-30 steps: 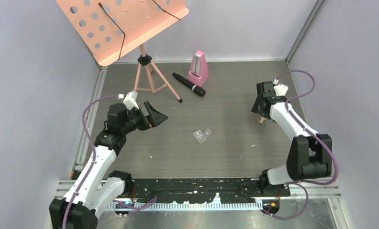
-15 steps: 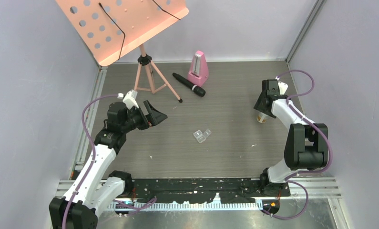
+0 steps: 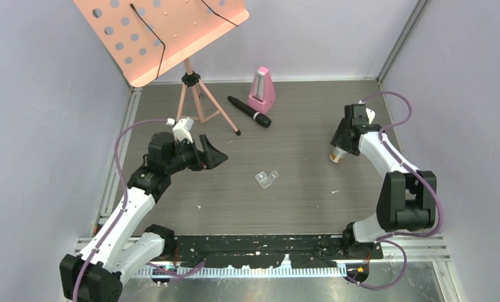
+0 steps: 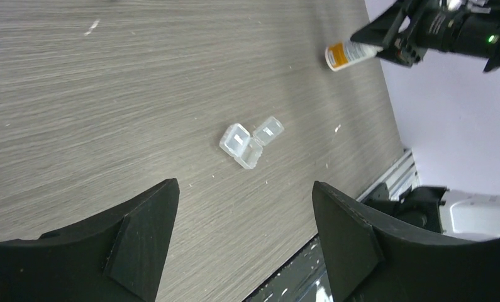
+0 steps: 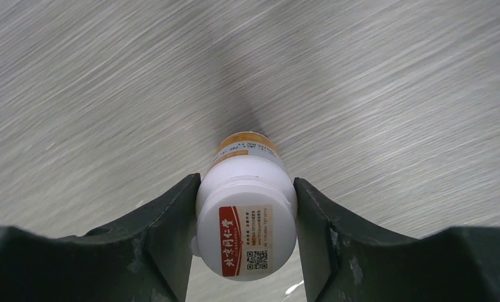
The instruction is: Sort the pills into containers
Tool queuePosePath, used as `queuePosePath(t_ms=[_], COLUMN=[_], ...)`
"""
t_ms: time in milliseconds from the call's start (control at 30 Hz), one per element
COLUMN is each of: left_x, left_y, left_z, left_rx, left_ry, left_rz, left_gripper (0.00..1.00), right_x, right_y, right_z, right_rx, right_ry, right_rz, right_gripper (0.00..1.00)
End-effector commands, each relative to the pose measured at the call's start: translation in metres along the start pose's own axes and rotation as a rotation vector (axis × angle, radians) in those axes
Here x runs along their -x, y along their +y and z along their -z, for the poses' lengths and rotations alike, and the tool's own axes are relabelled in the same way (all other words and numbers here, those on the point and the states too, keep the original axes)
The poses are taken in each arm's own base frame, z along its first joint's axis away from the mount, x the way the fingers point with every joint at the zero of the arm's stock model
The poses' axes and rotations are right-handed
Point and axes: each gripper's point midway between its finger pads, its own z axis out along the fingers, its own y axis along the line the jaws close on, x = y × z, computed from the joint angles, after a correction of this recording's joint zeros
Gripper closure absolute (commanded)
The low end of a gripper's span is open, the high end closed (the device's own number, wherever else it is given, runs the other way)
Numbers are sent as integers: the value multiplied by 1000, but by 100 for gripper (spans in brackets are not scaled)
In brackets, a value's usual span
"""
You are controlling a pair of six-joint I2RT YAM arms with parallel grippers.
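Observation:
The containers [image 3: 266,178], a small clear box of two joined compartments with one lid open and the other shut, lie mid-table and also show in the left wrist view [image 4: 250,141]. My left gripper [image 3: 214,155] hovers to their left, open and empty [image 4: 244,186]. At the right, my right gripper [image 3: 343,146] is shut on the white cap of a small orange-labelled bottle [image 3: 337,155]. In the right wrist view the bottle [image 5: 247,217] sits tight between the jaws of that gripper [image 5: 246,182]. From the left wrist camera the bottle [image 4: 350,53] looks tilted. I cannot make out any pills.
A pink music stand [image 3: 190,82] on a tripod stands at the back left. A black microphone [image 3: 249,111] and a pink metronome [image 3: 261,90] lie behind the box. Walls close in the left, right and back; a metal rail [image 3: 266,242] runs along the near edge.
My right gripper has closed on the bottle and shifted it slightly left. My left arm has moved right, its jaws narrowing somewhat.

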Motion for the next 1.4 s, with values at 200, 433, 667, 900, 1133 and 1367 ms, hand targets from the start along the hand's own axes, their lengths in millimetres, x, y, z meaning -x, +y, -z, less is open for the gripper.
queuePosePath(t_ms=[200,433,667,900,1133,1367], left_x=[4,1,-20,-31,-35,-34], left_y=[-51,-95,-116,-126,-116,-111], left_z=[-12,-22,-31,-48,-61,-74], left_rx=[-136,-358,-548,-618,-574,-521], left_ry=[-73,-82,-28,-8,5,2], left_rz=[-364,-563,-628,-698,-692,-683], left_gripper=[14,14,13,13,17,20], right_x=[-41,-87,-94,-98,-104,-109], right_y=[147,208,231,241,241,244], right_z=[132,206,239,260,267,273], right_rx=[624,936,1080,1167,1171,1197], right_ry=[19,170,214,230,284,308], right_rz=[129,207,220,268,291,310], right_gripper=[53,53,53,53,52,52])
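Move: The pill bottle, held by its cap in the right fingers with its middle some 3 cm below them, lies about 49 cm right of the left hand, 9 cm ahead and 16 cm lower. That left gripper, where it is being taken, is thus about 49 cm left of the right hand, 10 cm back and 12 cm higher. On the table, the open pill box sits 32 cm left and 6 cm back of the right hand, the black microphone 39 cm left and 20 cm ahead. The pill bottle, still pinched by its cap, is swept left by the right arm some 30 cm, rising about 14 cm and drawing back a little, fast at first and then easing, while that wrist turns counter-clockwise about 50 degrees and rolls left side up. The left hand comes right about 12 cm to meet it, fingers staying open, turning clockwise and tipping upward. ##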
